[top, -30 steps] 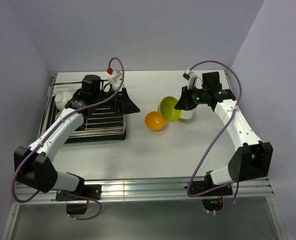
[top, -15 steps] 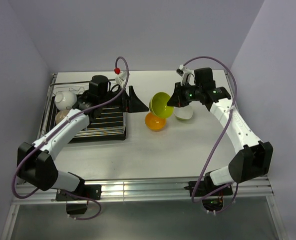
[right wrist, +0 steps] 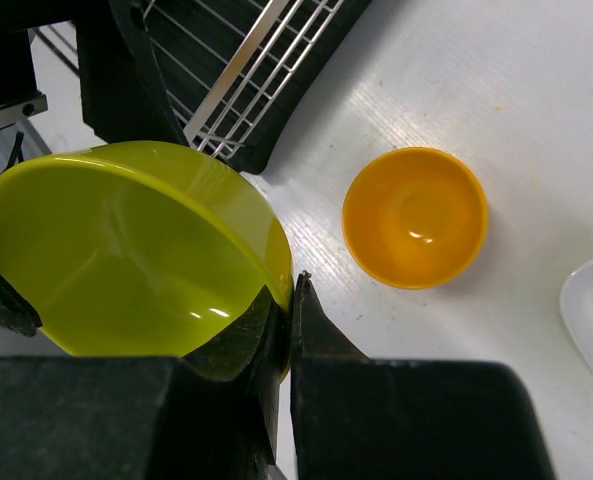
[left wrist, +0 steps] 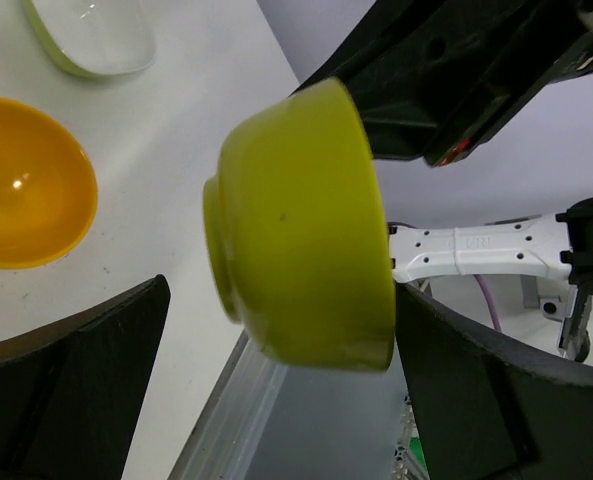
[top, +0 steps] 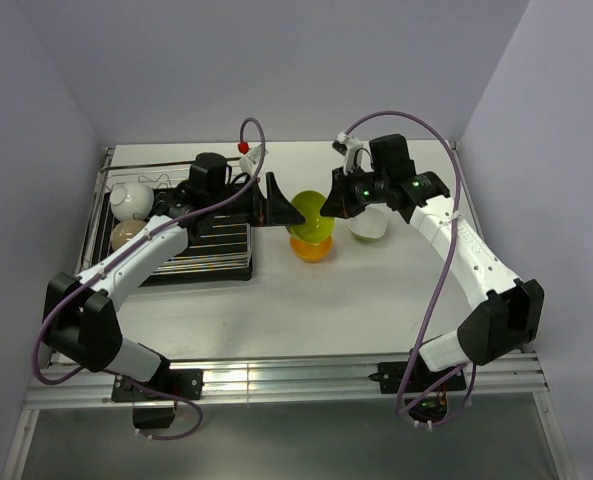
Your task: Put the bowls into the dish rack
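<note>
The lime bowl hangs on edge in the air above the orange bowl. My right gripper is shut on its rim, pinching the lime bowl between the fingertips of the right gripper. My left gripper is open, and the lime bowl sits between its spread fingers, side toward the camera and base toward the left finger. I cannot tell whether those fingers touch it. A white bowl rests on the table to the right. The dish rack at the left holds a white bowl and a brownish one.
The orange bowl lies upright on the white table, just right of the rack's corner. Walls close in at the back and on both sides. A metal rail runs along the near edge.
The right arm has carried the lime bowl leftward until it hangs over the orange bowl. The left arm has swung right from the rack, its open jaws now around the bowl.
</note>
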{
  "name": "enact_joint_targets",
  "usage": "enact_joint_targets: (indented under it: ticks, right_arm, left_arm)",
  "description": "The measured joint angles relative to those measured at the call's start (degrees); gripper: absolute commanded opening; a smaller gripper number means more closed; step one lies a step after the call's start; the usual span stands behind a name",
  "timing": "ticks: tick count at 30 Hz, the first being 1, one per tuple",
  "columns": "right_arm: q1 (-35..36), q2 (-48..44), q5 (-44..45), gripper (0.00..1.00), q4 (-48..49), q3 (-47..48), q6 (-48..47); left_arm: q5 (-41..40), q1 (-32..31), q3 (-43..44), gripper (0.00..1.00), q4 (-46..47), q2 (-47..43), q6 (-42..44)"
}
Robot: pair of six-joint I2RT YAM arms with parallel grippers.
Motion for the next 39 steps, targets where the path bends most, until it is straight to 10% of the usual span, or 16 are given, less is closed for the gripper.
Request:
enact_joint_targets:
  ticks: [16, 22, 23, 30, 39]
  right_arm:
    - [1.53, 1.25, -2.40, 0.00, -1.22, 0.83, -2.45]
    - [1.90, 1.16, -2.08, 0.00, -1.49, 0.76, -3.56]
    - [1.92, 1.16, -2.10, 0.00, -1.68, 0.76, -3.56]
    - [2.27, 1.18, -3.37, 0.60, -2.56, 0.83, -3.58]
    - [2.36, 1.16, -3.91, 0.70, -4.11, 1.57, -3.98]
  left_arm:
    - [2.34, -0.26, -2.51, 0.67, 6.40, 0.04, -4.15]
    - [2.64, -0.20, -3.87, 0.31, 7.45, -0.44, -5.73]
    - [2.64, -0.22, -4.04, 0.11, 7.65, -0.46, -5.84]
    - [2.75, 0.79, -5.57, 0.00, 7.37, -1.97, -5.40]
    - [0.63, 9.44, -5.60, 0.00, -4.22, -6.34, 6.56]
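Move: Between the two grippers hangs the green bowl, pinched by the right hand: its middle lies about 6 cm to the right of the left hand's open fingers, 2 cm back and 2 cm lower. From the right hand it is some 4 cm left, 2 cm back and 2 cm lower. On the table some 23 cm below the left hand, the orange bowl sits 4 cm ahead and 6 cm right, the white dish 11 cm ahead and 22 cm right. Closing from wide open to roughly two-thirds, the left fingers clamp the green bowl across its base and rim while the left hand hardly shifts. The right hand eases about 2 cm back and 1.5 cm left with the bowl, then opens and lets go. Only then does the left hand draw the bowl away leftward towards the dish rack, some 6 cm and slightly forward, sinking about 1 cm. ##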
